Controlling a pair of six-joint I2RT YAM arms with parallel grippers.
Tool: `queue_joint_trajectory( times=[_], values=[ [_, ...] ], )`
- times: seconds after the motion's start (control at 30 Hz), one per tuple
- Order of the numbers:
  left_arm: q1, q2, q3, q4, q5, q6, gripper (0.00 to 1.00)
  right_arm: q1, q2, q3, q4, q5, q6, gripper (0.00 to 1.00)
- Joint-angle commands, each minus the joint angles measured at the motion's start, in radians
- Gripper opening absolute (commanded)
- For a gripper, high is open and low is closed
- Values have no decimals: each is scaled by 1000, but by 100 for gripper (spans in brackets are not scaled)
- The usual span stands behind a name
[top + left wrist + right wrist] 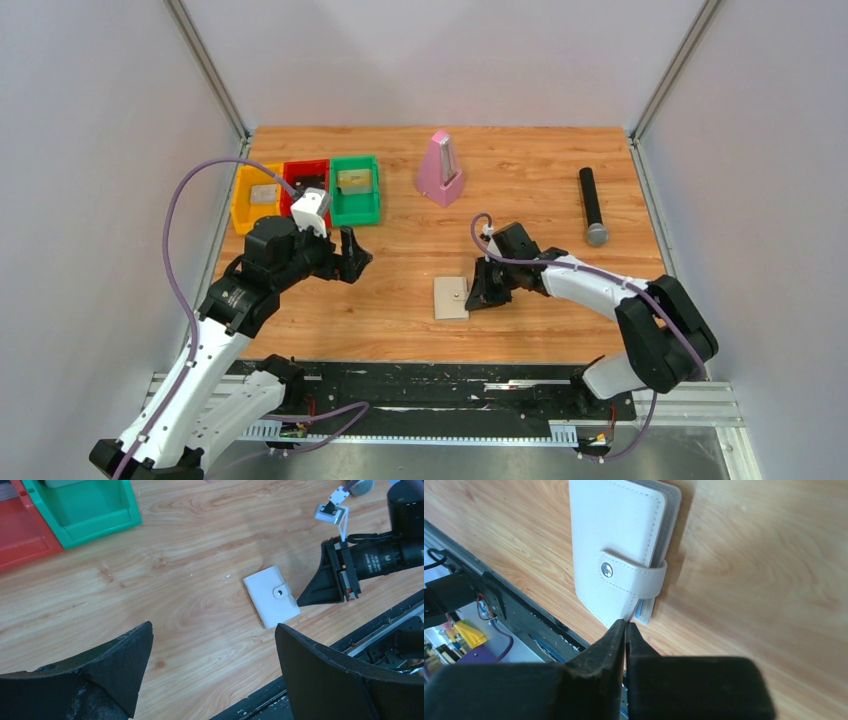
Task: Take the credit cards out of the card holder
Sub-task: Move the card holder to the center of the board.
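The card holder (450,298) lies closed on the wooden table, cream outside up, its strap snapped shut over the right edge (616,545). The credit cards are hidden inside it; only a pale blue inner edge (644,613) peeks out below the strap. My right gripper (625,622) is shut, its tips touching the holder's near right corner just under the strap, with nothing visibly between them (472,302). In the left wrist view the same tips (299,602) meet the holder (271,597). My left gripper (360,262) hovers open to the holder's left, empty (212,627).
Yellow (256,197), red (306,180) and green (355,190) bins stand at the back left, each with something small inside. A pink metronome (440,170) stands at the back centre, and a black microphone (592,205) lies at the right. A black rail (440,385) lines the near edge.
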Motion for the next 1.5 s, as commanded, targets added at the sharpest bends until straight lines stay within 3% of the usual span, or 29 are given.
queue_joint_trajectory(
  times=[0.0, 0.4, 0.8, 1.0, 1.47],
  values=[
    [0, 6, -15, 1, -21, -31, 100, 8, -87, -3, -85, 112, 16, 14],
    [0, 32, 4, -36, -92, -13, 100, 123, -147, 169, -247, 419, 249, 22],
    [0, -70, -17, -17, -83, -25, 100, 331, 149, 448, -422, 716, 329, 31],
    [0, -91, -20, -22, -95, -25, 100, 359, 261, 521, -485, 764, 338, 33],
    [0, -91, -24, -13, -82, -29, 99, 366, 335, 525, -488, 792, 327, 38]
  ],
)
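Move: The card holder lies flat right at the right hand's shut fingertips, which are at its right-hand edge; its middle is some 3 cm to the left, 2 cm ahead and 1 cm lower. The pink metronome stands about 31 cm ahead and 6 cm to the left, the microphone roughly 26 cm ahead and 31 cm to the right. From the left hand, the card holder is about 17 cm to the right, level with it and 20 cm below. The card holder's edge is let go by the right hand, whose fingers open to about a third. The hand backs off slightly to the right, rises some 5 cm while swinging forward and left over the holder, then sinks about as far, easing back right at the end, its fingers tipping nearly 40 degrees to point down astride the clasp. The open, empty left hand dips 2 cm, lifts again and shifts 2 cm left. ##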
